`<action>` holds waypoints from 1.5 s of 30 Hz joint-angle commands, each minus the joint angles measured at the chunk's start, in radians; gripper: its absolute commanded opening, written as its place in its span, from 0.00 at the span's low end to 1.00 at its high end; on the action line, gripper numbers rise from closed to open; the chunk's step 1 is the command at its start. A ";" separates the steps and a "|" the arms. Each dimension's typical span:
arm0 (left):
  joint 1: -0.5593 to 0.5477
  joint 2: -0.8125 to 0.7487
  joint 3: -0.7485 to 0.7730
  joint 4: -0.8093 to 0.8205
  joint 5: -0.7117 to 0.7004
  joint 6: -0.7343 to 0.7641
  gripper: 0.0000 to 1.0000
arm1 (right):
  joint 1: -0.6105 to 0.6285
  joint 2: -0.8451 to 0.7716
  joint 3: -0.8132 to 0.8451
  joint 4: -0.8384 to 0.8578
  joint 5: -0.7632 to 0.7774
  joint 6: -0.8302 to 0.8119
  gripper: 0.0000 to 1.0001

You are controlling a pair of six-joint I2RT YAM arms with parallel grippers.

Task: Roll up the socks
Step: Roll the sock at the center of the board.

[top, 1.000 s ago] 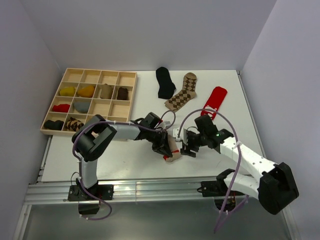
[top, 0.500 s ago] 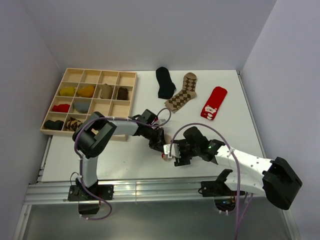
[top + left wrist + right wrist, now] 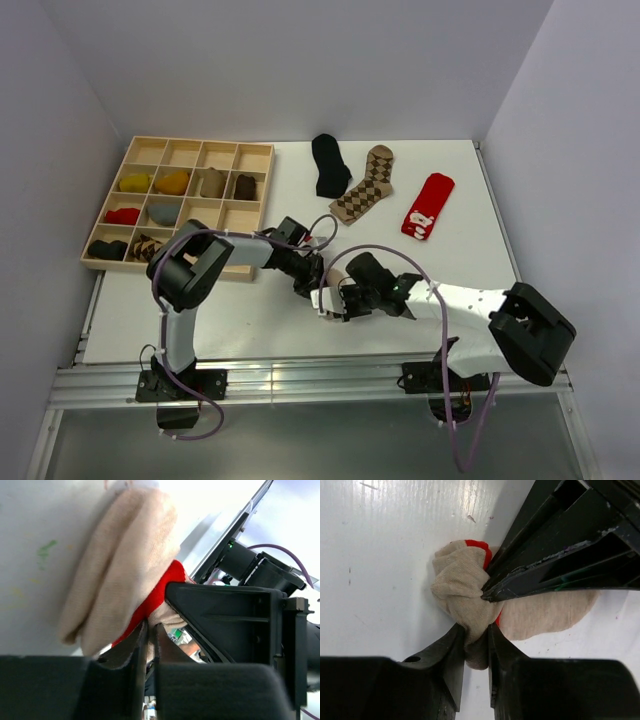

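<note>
A tan sock with red trim lies bunched on the white table near the front middle. My left gripper is shut on a fold of its fabric, at the red edge. Seen from the right wrist, the left gripper's black fingers reach in from the upper right and pinch the bunch. My right gripper is shut on the lower end of the same tan bunch. Both grippers meet at the sock. The flat part of the sock spreads toward the back.
Three loose socks lie at the back: a black one, a brown argyle one and a red one with a white figure. A pale wooden grid tray at the back left holds several rolled socks.
My right gripper has swung left to the tan sock and closed on it from wide open. My left gripper has kept its hold and shifted slightly left.
</note>
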 commanded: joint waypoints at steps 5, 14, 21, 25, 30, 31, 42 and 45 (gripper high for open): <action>0.018 -0.135 -0.141 0.173 -0.170 -0.043 0.34 | -0.034 0.117 0.201 -0.302 -0.147 -0.012 0.17; 0.024 -0.504 -0.437 0.429 -0.529 -0.153 0.39 | -0.154 0.393 0.469 -0.691 -0.308 -0.107 0.18; -0.035 -0.871 -0.650 0.474 -0.894 -0.060 0.41 | -0.265 0.683 0.796 -1.099 -0.435 -0.248 0.20; -0.215 -0.976 -0.672 0.471 -1.237 0.150 0.46 | -0.307 0.853 0.948 -1.262 -0.462 -0.277 0.21; -0.456 -0.826 -0.562 0.437 -1.448 0.320 0.50 | -0.307 0.964 1.033 -1.301 -0.452 -0.225 0.22; -0.520 -0.786 -0.534 0.416 -1.480 0.375 0.50 | -0.307 0.976 1.040 -1.302 -0.449 -0.216 0.22; -0.677 -0.425 -0.349 0.509 -1.539 0.689 0.61 | -0.307 0.995 1.034 -1.268 -0.434 -0.176 0.21; -0.677 -0.388 -0.336 0.520 -1.466 0.762 0.60 | -0.309 0.996 1.027 -1.256 -0.426 -0.169 0.21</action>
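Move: Both hands are already on the beige sock: its middle lies about 3 cm ahead of the right hand's pinch and 1 cm below, and about 2 cm ahead and 2 cm below the left hand's. From the right hand, the checkered sock lies some 28 cm ahead and 7 cm right, the red sock 24 cm ahead and 23 cm right, and the black sock about 33 cm ahead and 1 cm left. Left lets go, arcs left and up some 10 cm, returns; right, still pinching, turns 65 degrees, rolling forward. ##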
